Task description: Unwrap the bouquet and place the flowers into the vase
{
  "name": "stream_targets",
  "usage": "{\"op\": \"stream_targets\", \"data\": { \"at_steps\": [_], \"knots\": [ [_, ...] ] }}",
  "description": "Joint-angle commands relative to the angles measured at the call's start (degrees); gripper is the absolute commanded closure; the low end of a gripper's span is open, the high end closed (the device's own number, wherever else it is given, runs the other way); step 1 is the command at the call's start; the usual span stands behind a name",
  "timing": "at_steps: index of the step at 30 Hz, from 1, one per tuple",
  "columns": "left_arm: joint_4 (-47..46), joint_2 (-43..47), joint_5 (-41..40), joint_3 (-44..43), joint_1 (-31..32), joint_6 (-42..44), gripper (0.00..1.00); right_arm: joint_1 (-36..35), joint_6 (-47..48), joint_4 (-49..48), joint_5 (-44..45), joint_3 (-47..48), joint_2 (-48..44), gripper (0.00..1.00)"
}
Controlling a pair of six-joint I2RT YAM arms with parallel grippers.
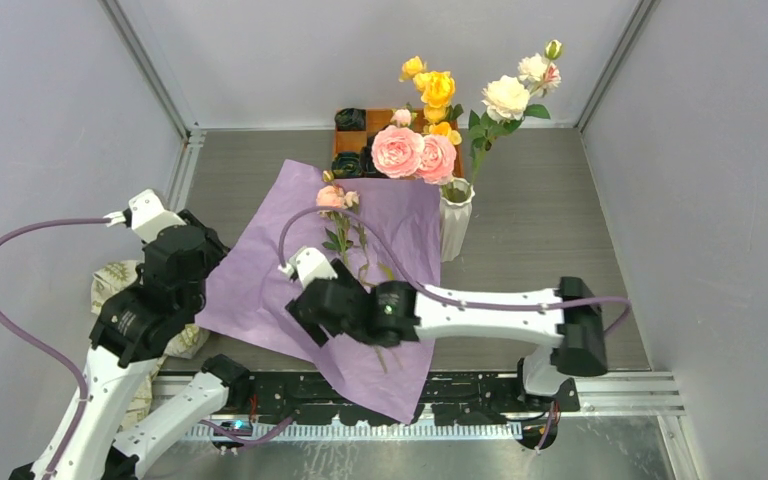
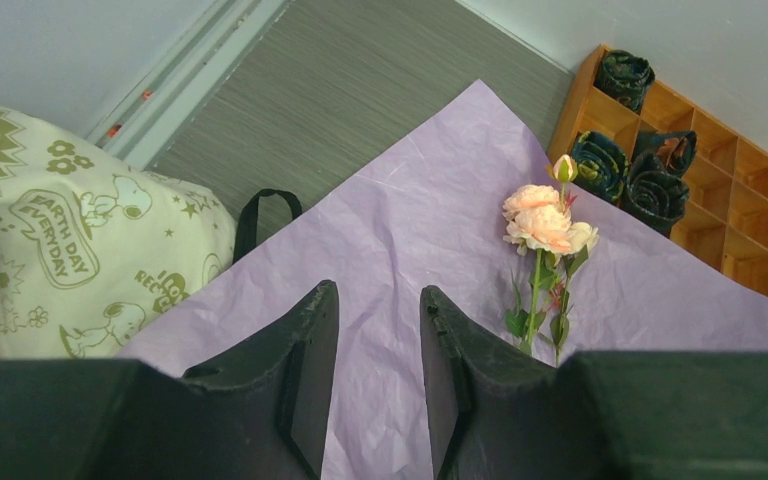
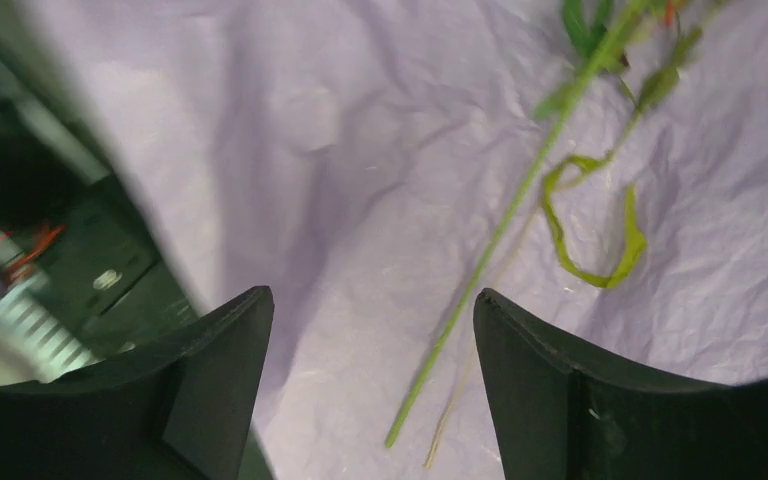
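The bouquet's purple paper (image 1: pixel 260 270) lies unwrapped and flat on the table. One of the flowers, a peach rose (image 1: pixel 335 198), rests on it. Its green stem (image 3: pixel 490 250) runs down between the parted fingers of my right gripper (image 3: pixel 372 297), which hovers open above the stem's cut end without touching it. The white ribbed vase (image 1: pixel 455 220) stands upright at the paper's right edge. It holds pink, yellow and cream roses (image 1: pixel 415 152). My left gripper (image 2: pixel 377 295) is open over the paper's left part, nothing between its fingers, and the peach rose (image 2: pixel 545 222) lies ahead to its right.
An orange compartment tray (image 1: pixel 352 140) with dark fabric coils sits behind the vase. A beige printed cloth (image 2: pixel 70 250) lies at the table's left edge by the left arm. A black ribbon loop (image 2: pixel 260 210) pokes out beside the paper. A loose green band (image 3: pixel 600 275) lies near the stem.
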State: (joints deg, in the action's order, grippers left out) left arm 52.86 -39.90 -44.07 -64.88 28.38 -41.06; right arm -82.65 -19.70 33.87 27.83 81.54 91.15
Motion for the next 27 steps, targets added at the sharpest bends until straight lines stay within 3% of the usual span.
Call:
{"op": "stream_targets", "data": {
  "at_steps": [1, 11, 16, 27],
  "knots": [
    [1.1, 1.0, -2.1, -2.1, -0.2, 0.5, 0.63, 12.1, -8.1, 3.9, -5.8, 4.8, 7.4, 0.22],
    [1.0, 2.7, -2.4, -1.2, -0.2, 1.4, 0.61, 25.8, -6.5, 12.3, -8.2, 29.3, 31.4, 0.24],
    [-0.3, 2.5, -2.4, 0.1, -0.2, 2.2, 0.60, 28.3, -5.4, 15.5, -10.7, 40.4, 40.2, 0.35],
    [-2.6, 1.9, -1.7, 2.3, -0.1, 2.8, 0.59, 30.8, -5.1, 17.3, -10.4, 46.0, 46.9, 0.53]
  ]
}}
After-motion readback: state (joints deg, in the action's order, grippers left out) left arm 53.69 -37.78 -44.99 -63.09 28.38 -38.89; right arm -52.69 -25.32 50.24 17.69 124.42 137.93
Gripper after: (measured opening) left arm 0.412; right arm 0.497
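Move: The stems of the pink roses, just under the blossoms, lie about 25 cm ahead of the right hand, in line with it and some 18 cm lower. Their blossoms are about 10 cm beyond that spot. The yellow tie lies roughly 18 cm ahead of the hand and 8 cm to its right, while the white vase stands about 24 cm ahead and 23 cm to the right. From the left hand the stems are some 14 cm ahead, 22 cm right and 28 cm below. Towards the leafy upper stems of the pink roses, the right hand sweeps forward about 24 cm and down some 15 cm, quickly at first, then easing into a slower descent. On the way it turns about 30 degrees clockwise and tips its fingers further down; over the second half the fingers close partway around the stems, with no grip yet to be seen. ##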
